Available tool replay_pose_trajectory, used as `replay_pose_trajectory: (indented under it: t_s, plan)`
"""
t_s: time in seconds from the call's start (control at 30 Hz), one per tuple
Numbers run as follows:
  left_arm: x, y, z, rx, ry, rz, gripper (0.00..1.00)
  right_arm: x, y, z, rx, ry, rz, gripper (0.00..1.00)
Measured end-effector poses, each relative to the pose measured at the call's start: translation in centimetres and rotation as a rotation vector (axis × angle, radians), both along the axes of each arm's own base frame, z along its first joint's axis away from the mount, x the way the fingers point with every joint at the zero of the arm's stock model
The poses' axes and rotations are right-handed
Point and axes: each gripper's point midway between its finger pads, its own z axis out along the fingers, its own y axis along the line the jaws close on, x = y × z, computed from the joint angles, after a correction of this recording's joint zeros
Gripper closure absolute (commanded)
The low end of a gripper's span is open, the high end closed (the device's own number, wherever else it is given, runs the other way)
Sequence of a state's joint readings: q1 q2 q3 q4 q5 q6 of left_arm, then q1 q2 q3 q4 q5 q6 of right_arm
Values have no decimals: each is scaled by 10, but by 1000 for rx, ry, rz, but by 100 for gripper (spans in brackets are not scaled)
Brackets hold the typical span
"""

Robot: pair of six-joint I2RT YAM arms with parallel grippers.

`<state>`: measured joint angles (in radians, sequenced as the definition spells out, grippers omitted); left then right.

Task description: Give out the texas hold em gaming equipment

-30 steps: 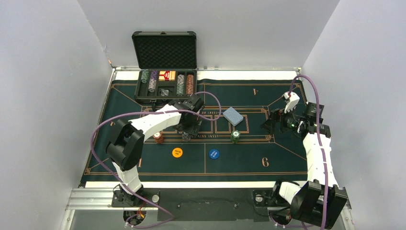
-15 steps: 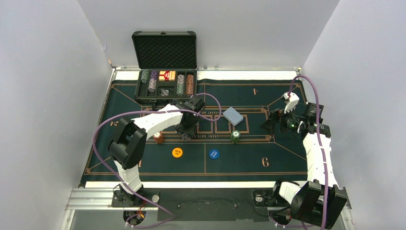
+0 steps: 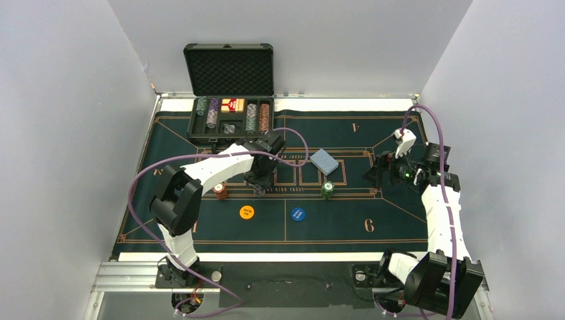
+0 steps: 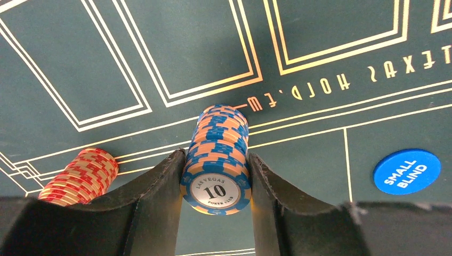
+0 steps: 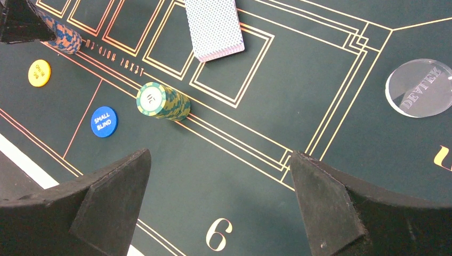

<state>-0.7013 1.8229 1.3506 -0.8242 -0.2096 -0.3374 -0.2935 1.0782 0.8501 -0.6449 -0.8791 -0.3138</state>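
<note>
My left gripper (image 4: 216, 156) is shut on a blue-and-orange poker chip stack (image 4: 217, 154) that stands on the green felt (image 3: 346, 220); both fingers press its sides. It also shows in the top view (image 3: 258, 190). A red chip stack (image 4: 80, 176) stands just to its left. A green chip stack (image 5: 162, 102), a blue-backed card deck (image 5: 213, 26), an orange button disc (image 5: 39, 72), a blue SMALL BLIND disc (image 4: 406, 171) and a clear disc (image 5: 421, 88) lie on the felt. My right gripper (image 5: 219, 156) is open and empty above the "6".
The open black case (image 3: 193, 127) stands at the back left with chip rows and red card boxes in it, its lid (image 3: 228, 70) upright. Grey walls close in the left, back and right sides.
My left arm has shifted slightly left and its wrist has turned a little; the blue-and-orange stack stays in the same spot. The right arm has not moved.
</note>
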Motion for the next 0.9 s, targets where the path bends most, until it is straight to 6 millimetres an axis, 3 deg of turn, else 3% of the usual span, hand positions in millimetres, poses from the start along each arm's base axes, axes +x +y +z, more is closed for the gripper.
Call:
replay_pose_trajectory:
  t_s: [0.3,0.47,0.6,0.73,0.9]
  plan:
    - [3,-5,30,-52,-53,-4,100,0,0,0,-4,-3,4,0]
    - [-9,-11,53,-100,-77,-25,100,0,0,0,-5,-4,5,0]
    - [-31,-24,70,-156,-95,-56,100,0,0,0,-7,-5,6,0]
    - [-60,-33,65,-174,-67,-87,100,-1,0,-1,-6,-2,6,0]
    - [-80,-33,40,-142,-11,-84,100,-1,0,-1,-5,1,7,0]
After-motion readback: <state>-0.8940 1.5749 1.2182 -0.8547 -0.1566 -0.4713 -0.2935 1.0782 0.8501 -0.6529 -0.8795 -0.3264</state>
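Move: The left gripper already holds the upper part of the orange-and-blue chip stack; take it to the open felt between the blinds, about 9 cm back, 3 cm right and 5 cm down. The big blind button lies roughly 6 cm back and 4 cm left of this hand, the small blind 6 cm back and 12 cm right, and the red chip stack level with it, 12 cm left. From the idle right hand, that felt is some 30 cm left, 6 cm back and 16 cm down. Lift the left gripper about 7 cm with its pinched chips, clear of the rest of the stack, then swing it back some 8 cm and slightly right, towards the felt between the two blind buttons, sinking about 3 cm at the end. Keep the fingers closed at the same gap and let the wrist tilt about 10 degrees on the way. ##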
